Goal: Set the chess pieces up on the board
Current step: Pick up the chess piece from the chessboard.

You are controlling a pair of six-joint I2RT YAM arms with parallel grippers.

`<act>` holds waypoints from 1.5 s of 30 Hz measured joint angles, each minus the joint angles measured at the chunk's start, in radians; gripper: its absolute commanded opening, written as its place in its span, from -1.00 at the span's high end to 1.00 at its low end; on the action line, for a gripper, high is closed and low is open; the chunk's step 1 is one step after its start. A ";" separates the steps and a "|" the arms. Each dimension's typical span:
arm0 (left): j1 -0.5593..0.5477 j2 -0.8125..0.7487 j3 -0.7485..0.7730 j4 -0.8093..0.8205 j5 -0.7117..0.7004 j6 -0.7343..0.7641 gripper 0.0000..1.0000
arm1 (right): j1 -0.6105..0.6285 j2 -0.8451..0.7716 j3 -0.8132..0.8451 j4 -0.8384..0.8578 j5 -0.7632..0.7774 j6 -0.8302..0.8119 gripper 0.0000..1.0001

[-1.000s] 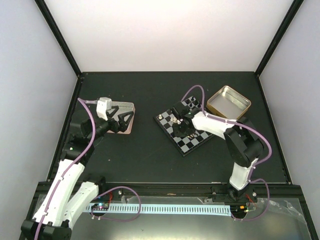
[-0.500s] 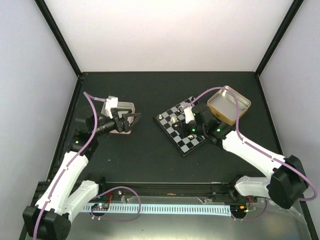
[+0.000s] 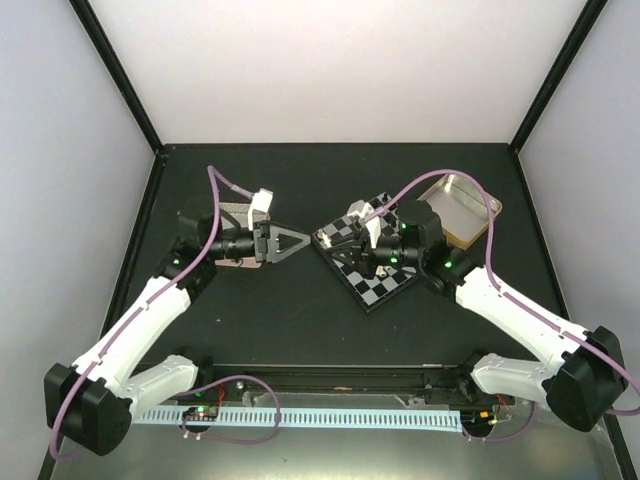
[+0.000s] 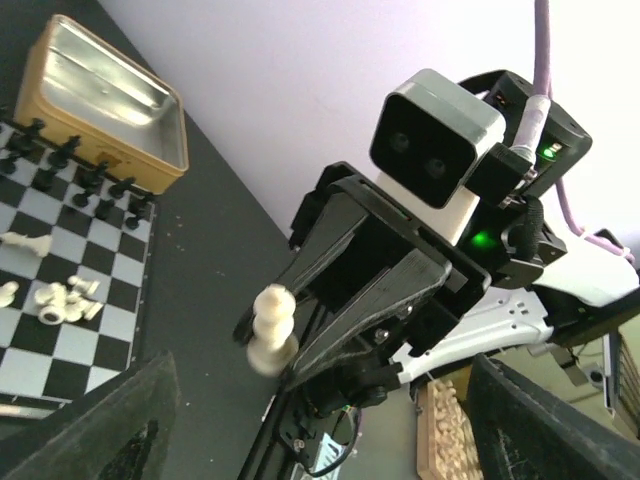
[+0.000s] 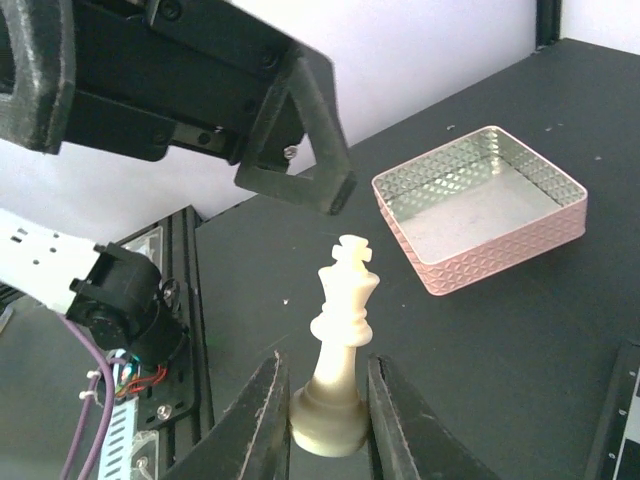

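Note:
My right gripper (image 5: 328,368) is shut on the base of a cream-white king (image 5: 342,340), which it holds upright in the air. Seen from the left wrist, the same piece (image 4: 270,330) sticks out of the right gripper (image 4: 285,345). My left gripper (image 3: 295,240) is open and empty. It points at the right gripper (image 3: 358,240) just left of the board (image 3: 385,285). On the board (image 4: 95,345) several white pieces (image 4: 62,298) lie toppled. A row of black pieces (image 4: 75,160) stands along its far edge.
A silver tin with a gold rim (image 3: 478,200) sits at the board's far right corner, partly behind the right arm. A pink tin (image 5: 480,210) lies on the table under the left arm. Black frame rails border the table.
My left arm has swung right, away from the pink tin, toward the board. My right arm has turned its gripper, with the king, to face the left gripper. The left jaws have narrowed slightly.

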 measured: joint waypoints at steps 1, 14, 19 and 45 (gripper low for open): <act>-0.012 0.014 0.012 0.002 0.005 -0.003 -0.46 | 0.000 0.003 0.002 0.000 -0.010 -0.009 0.75; -0.119 0.199 0.127 -0.075 0.012 0.059 0.12 | 0.000 0.029 0.013 -0.034 -0.063 -0.058 0.76; -0.125 0.211 0.130 -0.120 0.011 0.103 0.45 | 0.000 0.029 0.015 -0.037 -0.063 -0.058 0.76; -0.211 0.217 0.130 -0.235 -0.450 0.360 0.97 | 0.000 -0.230 -0.085 -0.213 0.424 0.089 -0.43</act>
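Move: The white chess piece is already held in the air by the right gripper's fingers, its middle about 1 cm ahead, left and above. From the open left gripper it lies some 5 cm to the right, 3 cm lower and 1 cm ahead. The board's middle is about 12 cm ahead of the left gripper, 16 cm right and 30 cm below; the pink box is roughly 17 cm ahead, 16 cm left and 28 cm below. Bring the left gripper about 4.5 cm right, then down, closing on the upper part of the white piece while the right gripper holds nearly still. Once the left has pinched it, open the right fingers and draw that hand away to the right, some 7 cm, turning clockwise. Carry the piece forward and down with the left, tipping its fingers downward. ##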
